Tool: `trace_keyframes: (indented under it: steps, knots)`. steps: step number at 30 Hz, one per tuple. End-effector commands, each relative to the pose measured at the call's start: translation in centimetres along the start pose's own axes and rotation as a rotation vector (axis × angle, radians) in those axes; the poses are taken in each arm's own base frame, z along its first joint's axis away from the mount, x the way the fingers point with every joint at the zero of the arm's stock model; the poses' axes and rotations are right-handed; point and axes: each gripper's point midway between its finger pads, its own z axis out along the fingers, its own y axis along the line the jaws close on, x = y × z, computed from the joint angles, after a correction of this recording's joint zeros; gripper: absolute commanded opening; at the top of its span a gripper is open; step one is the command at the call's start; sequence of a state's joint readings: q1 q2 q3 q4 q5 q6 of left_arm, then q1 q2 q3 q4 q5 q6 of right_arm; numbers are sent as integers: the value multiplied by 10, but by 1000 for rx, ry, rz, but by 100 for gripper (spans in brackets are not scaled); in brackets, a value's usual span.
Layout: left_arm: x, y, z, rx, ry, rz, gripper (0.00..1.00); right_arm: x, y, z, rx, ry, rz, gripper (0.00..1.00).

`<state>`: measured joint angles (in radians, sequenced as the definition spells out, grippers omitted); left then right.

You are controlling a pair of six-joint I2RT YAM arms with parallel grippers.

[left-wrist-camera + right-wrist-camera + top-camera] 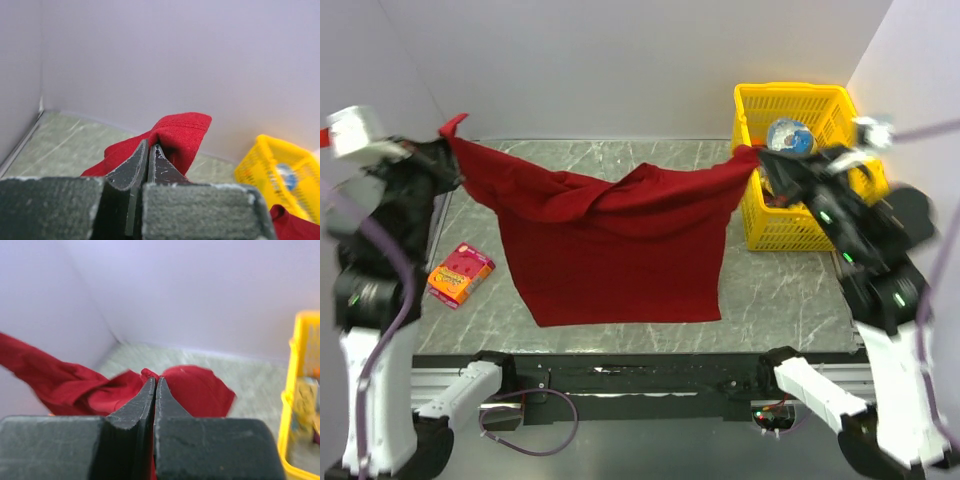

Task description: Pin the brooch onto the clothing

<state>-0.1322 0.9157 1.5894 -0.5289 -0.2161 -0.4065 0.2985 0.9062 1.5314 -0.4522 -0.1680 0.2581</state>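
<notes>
The clothing, a dark-red T-shirt, hangs stretched in the air between both arms, its lower part draping down over the marble table. My left gripper is shut on its left top corner; in the left wrist view the fabric bunches just past the gripper. My right gripper is shut on the right top corner; in the right wrist view the cloth spreads behind the gripper. The brooch is out of view.
A yellow basket with things inside stands at the back right, just behind my right gripper, and shows in both wrist views. An orange-and-pink packet lies on the table at the left. White walls enclose the table.
</notes>
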Motion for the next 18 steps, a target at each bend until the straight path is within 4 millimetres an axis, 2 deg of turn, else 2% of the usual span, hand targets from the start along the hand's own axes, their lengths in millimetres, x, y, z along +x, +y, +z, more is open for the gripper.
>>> trace_keyframes:
  steps: [1, 2, 6, 8, 9, 10, 12, 13, 15, 16, 17, 18]
  knots:
    - [-54, -24, -61, 137, -109, -14, 1, -64, 50, -53, -187, -200, -19, 0]
    - [-65, -31, -74, 177, -133, -22, 1, -71, 56, -69, -211, -238, -24, 0]
    - [-94, -44, -110, 251, -195, -62, 1, -87, 73, -101, -282, -334, -37, 0]
    - [-105, -49, -116, 270, -215, -70, 1, -92, 75, -106, -285, -348, -43, 0]
    - [-106, -50, -113, 271, -211, -74, 1, -94, 75, -106, -283, -349, -46, 0]
    - [-103, -51, -102, 261, -190, -73, 1, -94, 73, -103, -273, -343, -44, 0]
    - [-98, -52, -89, 249, -165, -73, 1, -88, 65, -85, -240, -313, -47, 0]
    - [-90, -52, -73, 233, -137, -71, 1, -84, 60, -78, -222, -300, -39, 0]
    - [-71, -48, -50, 205, -93, -76, 1, -70, 45, -48, -171, -250, -35, 0]
    - [-59, -44, -35, 177, -65, -76, 1, -63, 40, -37, -155, -225, -27, 0]
    - [-37, -38, -19, 150, -14, -76, 1, -46, 29, -12, -124, -168, -18, 0]
    - [-27, -37, -8, 141, 3, -81, 1, -39, 24, 2, -118, -146, -28, 0]
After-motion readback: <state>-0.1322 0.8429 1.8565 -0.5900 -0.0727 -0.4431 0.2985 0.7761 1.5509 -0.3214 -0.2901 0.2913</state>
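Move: Both hands already hold the red clothing by its upper corners. The middle of its hanging body lies about 26 cm right of the left hand, 4 cm back and some 22 cm lower, and about 26 cm left of the right hand, 2 cm back and 22 cm lower. The snack box sits roughly 6 cm left of the left hand, level fore and aft, 50 cm down. The yellow basket is some 24 cm ahead of the right hand, 16 cm right and 42 cm below. Both grippers keep their pinch on the clothing's corners and haul it back and up together, the left about 14 cm back and 11 cm up, the right 12 cm back and 8 cm up, fingertips tilting up some 20 degrees. Both then reverse and swing forward roughly 4 cm, sinking slightly, with the tips starting to dip again. ##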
